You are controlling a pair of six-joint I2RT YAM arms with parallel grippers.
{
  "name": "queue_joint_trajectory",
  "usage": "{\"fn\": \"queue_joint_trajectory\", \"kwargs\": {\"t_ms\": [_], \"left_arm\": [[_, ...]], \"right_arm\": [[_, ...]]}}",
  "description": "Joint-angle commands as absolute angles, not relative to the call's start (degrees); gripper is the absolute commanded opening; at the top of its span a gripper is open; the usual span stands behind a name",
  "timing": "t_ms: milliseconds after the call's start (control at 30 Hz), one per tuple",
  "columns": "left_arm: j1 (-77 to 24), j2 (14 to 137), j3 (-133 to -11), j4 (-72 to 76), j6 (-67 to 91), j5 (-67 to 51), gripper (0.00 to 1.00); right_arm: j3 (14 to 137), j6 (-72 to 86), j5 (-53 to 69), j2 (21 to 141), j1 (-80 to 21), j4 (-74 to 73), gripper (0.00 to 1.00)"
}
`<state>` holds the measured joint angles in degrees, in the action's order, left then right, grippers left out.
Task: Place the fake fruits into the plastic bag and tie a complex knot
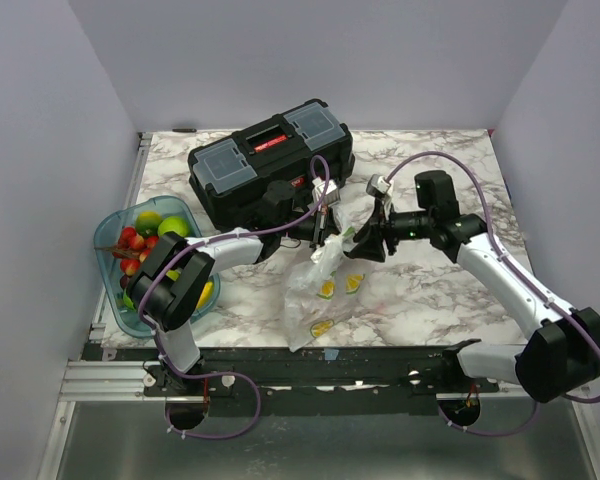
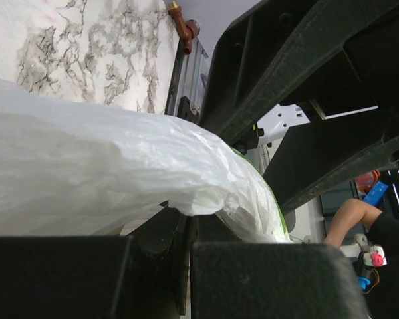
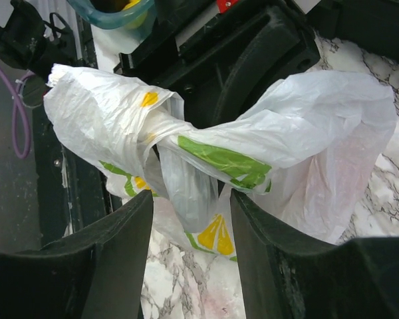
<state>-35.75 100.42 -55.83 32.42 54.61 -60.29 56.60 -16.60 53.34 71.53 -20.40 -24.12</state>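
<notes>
The plastic bag (image 1: 318, 290), whitish with yellow and green print, lies mid-table with its top lifted and twisted. My left gripper (image 1: 325, 228) is shut on the bag's upper film (image 2: 86, 166), which bulges out just above the closed jaws (image 2: 188, 222). My right gripper (image 1: 365, 242) is open; a twisted strand of the bag (image 3: 186, 166) hangs between its parted fingers (image 3: 191, 199), with a gap on both sides. Fake fruits (image 1: 145, 238), red, green and yellow, sit in the teal tray (image 1: 115, 300) at the left. What the bag holds is hidden.
A black toolbox (image 1: 270, 160) with grey-blue lids stands behind the bag, close to both grippers. The teal tray (image 3: 113, 13) also shows at the top of the right wrist view. Marble tabletop (image 1: 430, 290) lies to the right of the bag.
</notes>
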Motion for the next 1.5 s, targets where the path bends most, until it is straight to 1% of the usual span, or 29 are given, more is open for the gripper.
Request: {"fn": "queue_joint_trajectory", "kwargs": {"t_ms": [0,67,200,333,367,400,433,500,567,600,667,700,767,900,1033,1167,1233,1367,1467], "left_arm": [[-35.7,100.6,-57.4,32.2,53.5,-61.9,0.0],[-35.7,100.6,-57.3,32.2,53.6,-62.0,0.0],[-35.7,100.5,-57.3,32.3,53.4,-61.9,0.0],[-35.6,100.5,-57.5,32.3,53.4,-61.9,0.0],[-35.7,100.5,-57.5,32.3,53.3,-62.0,0.0],[-35.7,100.4,-57.5,32.2,53.3,-62.0,0.0],[-35.7,100.2,-57.5,31.9,52.9,-62.1,0.0],[-35.4,99.7,-57.5,30.8,51.9,-61.8,0.0],[-34.7,98.8,-57.3,29.2,50.7,-61.5,0.11],[-34.3,97.9,-57.0,28.3,50.0,-61.2,0.19],[-32.9,96.0,-56.2,25.8,48.0,-60.7,0.31],[-32.2,94.4,-55.9,23.7,46.5,-60.1,0.34],[-30.5,91.7,-55.6,19.5,43.5,-59.7,0.4],[-25.9,86.4,-55.7,8.1,35.8,-58.7,0.47],[-19.6,81.5,-57.4,-5.9,25.5,-59.1,0.5],[-17.4,75.8,-62.7,-28.1,-1.3,-58.7,0.53],[-18.1,72.9,-63.7,-35.0,-10.4,-56.7,0.53],[-21.7,69.2,-64.6,-40.4,-17.9,-51.0,0.52],[-27.3,68.2,-64.6,-39.6,-18.1,-42.7,0.52]], "right_arm": [[56.2,-18.0,51.1,73.3,-20.9,-22.3,0.54],[56.0,-18.7,50.8,73.7,-20.9,-22.7,0.52],[55.5,-19.8,50.4,73.8,-20.9,-23.3,0.46],[55.7,-19.6,50.8,73.9,-20.9,-23.4,0.25],[55.8,-19.6,51.0,73.9,-20.9,-23.6,0.15],[55.9,-19.6,51.1,73.9,-20.9,-23.6,0.07],[56.0,-19.5,51.1,73.7,-20.9,-23.6,0.02],[56.0,-19.2,51.4,73.4,-20.9,-23.5,0.01],[55.9,-18.8,51.5,72.9,-20.9,-23.5,0.01],[55.7,-18.7,51.7,72.7,-20.9,-23.3,0.01],[55.5,-18.0,51.7,72.2,-20.9,-22.8,0.01],[55.4,-17.7,51.8,72.1,-20.9,-22.7,0.01],[55.2,-17.3,51.9,71.9,-20.9,-22.3,0.01],[54.8,-17.3,52.1,71.6,-20.9,-22.2,0.01],[54.6,-17.1,52.0,71.2,-20.9,-22.2,0.01],[54.5,-16.3,52.4,70.7,-20.9,-21.9,0.01],[54.4,-15.7,52.8,70.6,-20.9,-21.6,0.01],[54.5,-14.8,53.4,70.7,-20.9,-21.3,0.01],[54.4,-14.5,53.7,70.8,-20.9,-21.3,0.01]]}}
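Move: Just off the right fingertips, roughly 1 cm ahead, 1 cm to their left and 2 cm below, hangs the loose tail of the plastic bag's gathered neck. The bag's body is some 14 cm back from that hand, 6 cm left and 10 cm lower; the toolbox is about 22 cm ahead and 22 cm left. From the left hand, still shut on the bag, the tail lies around 4 cm right and 1 cm back, the fruit basket some 48 cm left and 6 cm back. Sinking about 1.5 cm with the slightest reach forward, the right hand shuts its open fingers on the bag's hanging tail, then holds there. Only then does the left hand open about halfway, let go of the neck and draw off some 14 cm to its left towards the basket, rising about 6 cm, swinging first forward, then back, while rolling roughly 40 degrees. ##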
